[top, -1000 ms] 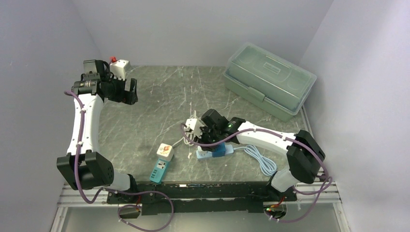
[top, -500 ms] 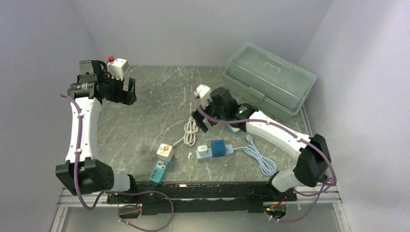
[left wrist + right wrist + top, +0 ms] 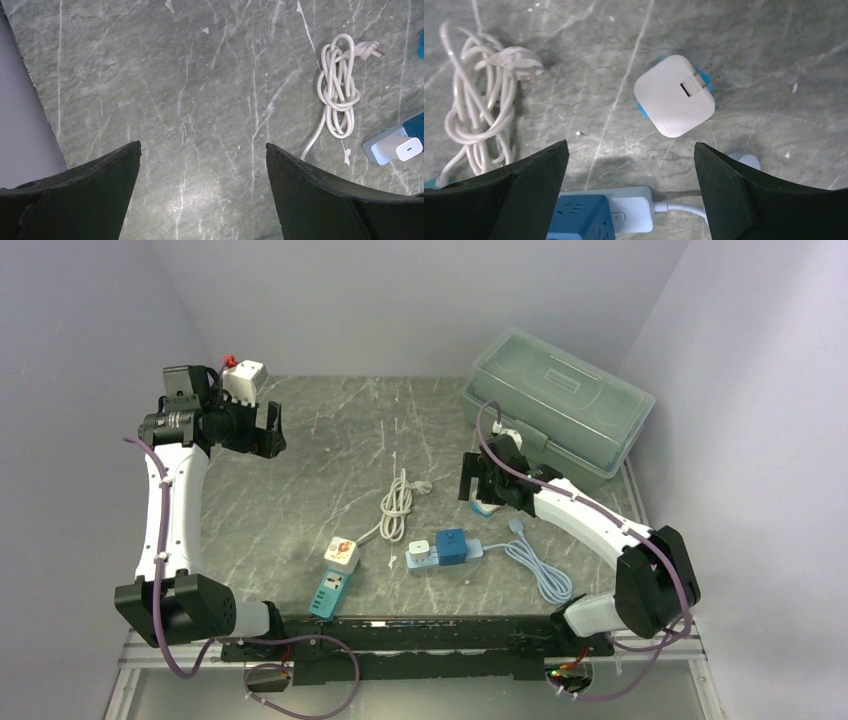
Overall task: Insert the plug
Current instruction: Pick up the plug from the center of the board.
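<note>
The plug [image 3: 674, 97], a white square adapter with two metal prongs pointing up-right, lies loose on the table on a small blue piece; in the top view the plug [image 3: 487, 507] peeks out under my right gripper [image 3: 478, 488]. My right gripper [image 3: 631, 145] hangs open above the table, just near of the plug, nothing between its fingers. A light blue power strip [image 3: 644, 210] carrying a dark blue cube socket [image 3: 579, 217] lies below it. My left gripper [image 3: 202, 145] is open and empty, raised at the far left [image 3: 265, 430].
A bundled white cable [image 3: 397, 505] lies mid-table. A green lidded toolbox [image 3: 555, 405] stands at the back right. A white camera housing sits on my left arm's wrist at the back left. A white-pink cube adapter [image 3: 341, 553] and a teal adapter [image 3: 329, 593] lie near front.
My right gripper, shut by the power strip a second ago, has swung back and to the right and opened; the white plug now lies on the table beneath it. The left arm barely moved.
</note>
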Tool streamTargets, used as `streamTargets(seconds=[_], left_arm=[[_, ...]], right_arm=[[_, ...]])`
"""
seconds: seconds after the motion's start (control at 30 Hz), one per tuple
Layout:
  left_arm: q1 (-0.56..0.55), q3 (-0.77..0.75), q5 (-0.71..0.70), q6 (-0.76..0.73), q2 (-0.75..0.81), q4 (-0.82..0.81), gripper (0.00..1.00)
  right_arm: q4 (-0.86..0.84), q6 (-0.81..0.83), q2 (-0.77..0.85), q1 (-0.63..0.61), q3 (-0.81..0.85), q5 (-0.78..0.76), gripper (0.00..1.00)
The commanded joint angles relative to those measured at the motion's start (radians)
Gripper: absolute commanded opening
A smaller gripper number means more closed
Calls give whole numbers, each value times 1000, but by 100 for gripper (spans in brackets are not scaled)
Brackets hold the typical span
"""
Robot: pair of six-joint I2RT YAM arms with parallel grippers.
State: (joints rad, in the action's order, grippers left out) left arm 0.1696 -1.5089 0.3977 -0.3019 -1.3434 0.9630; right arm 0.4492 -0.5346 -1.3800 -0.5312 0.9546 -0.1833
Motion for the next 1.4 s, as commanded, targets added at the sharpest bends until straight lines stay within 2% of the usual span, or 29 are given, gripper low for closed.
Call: streamTargets(seconds=[0.0,0.33,0.6,0.8,1.1,1.23,1.27,1.33,1.37], left_arm=[[4,-1,44,-5,20,7,100],[4,-6,45,-20,34,16,100],[4,-17,50,-21,27,17,100],[5,-8,51,-22,27,13,100],[5,1,50,-16,26,10,100],[4,-4,50,-13,24,13,100],[4,-4,50,-13,25,14,100],[3,-2,46,-11,27,12,100],[3,-3,47,-11,27,13,100]], right_arm=[[-32,-151,-31,-1,-14,-57,100],[-69,-247,-168,-1,-8,-114,99],[-62,-261,-270,0,27,-173,95],[-65,-245,-263,0,36,-201,86],[-64,-208,-239,0,39,-223,89],[-69,-204,-255,0,47,-224,81],[-75,-200,-258,1,46,-223,77],[-80,-198,-266,0,46,-222,58],[-82,-194,-270,2,48,-221,55]])
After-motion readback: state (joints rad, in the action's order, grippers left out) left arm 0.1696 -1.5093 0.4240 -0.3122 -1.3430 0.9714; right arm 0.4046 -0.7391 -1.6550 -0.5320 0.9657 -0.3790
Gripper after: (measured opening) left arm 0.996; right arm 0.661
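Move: Just ahead of the right hand, some 2 cm out and 2 cm to the right, the white plug lies on the blue plug, about 8 cm below; the blue plug's middle is 2 cm lower still. The blue cube stands roughly 11 cm back and 7 cm left of the hand, the light-blue cord plug 5 cm back and 8 cm right. For the left hand, the white plug is about 46 cm right, 1 cm back and 24 cm down. Sinking about 9 cm to the stacked plugs, the right hand turns some 15 degrees clockwise and drifts 2 cm right, its fingers still wide. It then rises about 1 cm, easing forward, and the fingers close to about two-thirds open, coming close around the rear part of the stack; firm contact can't be made out. ##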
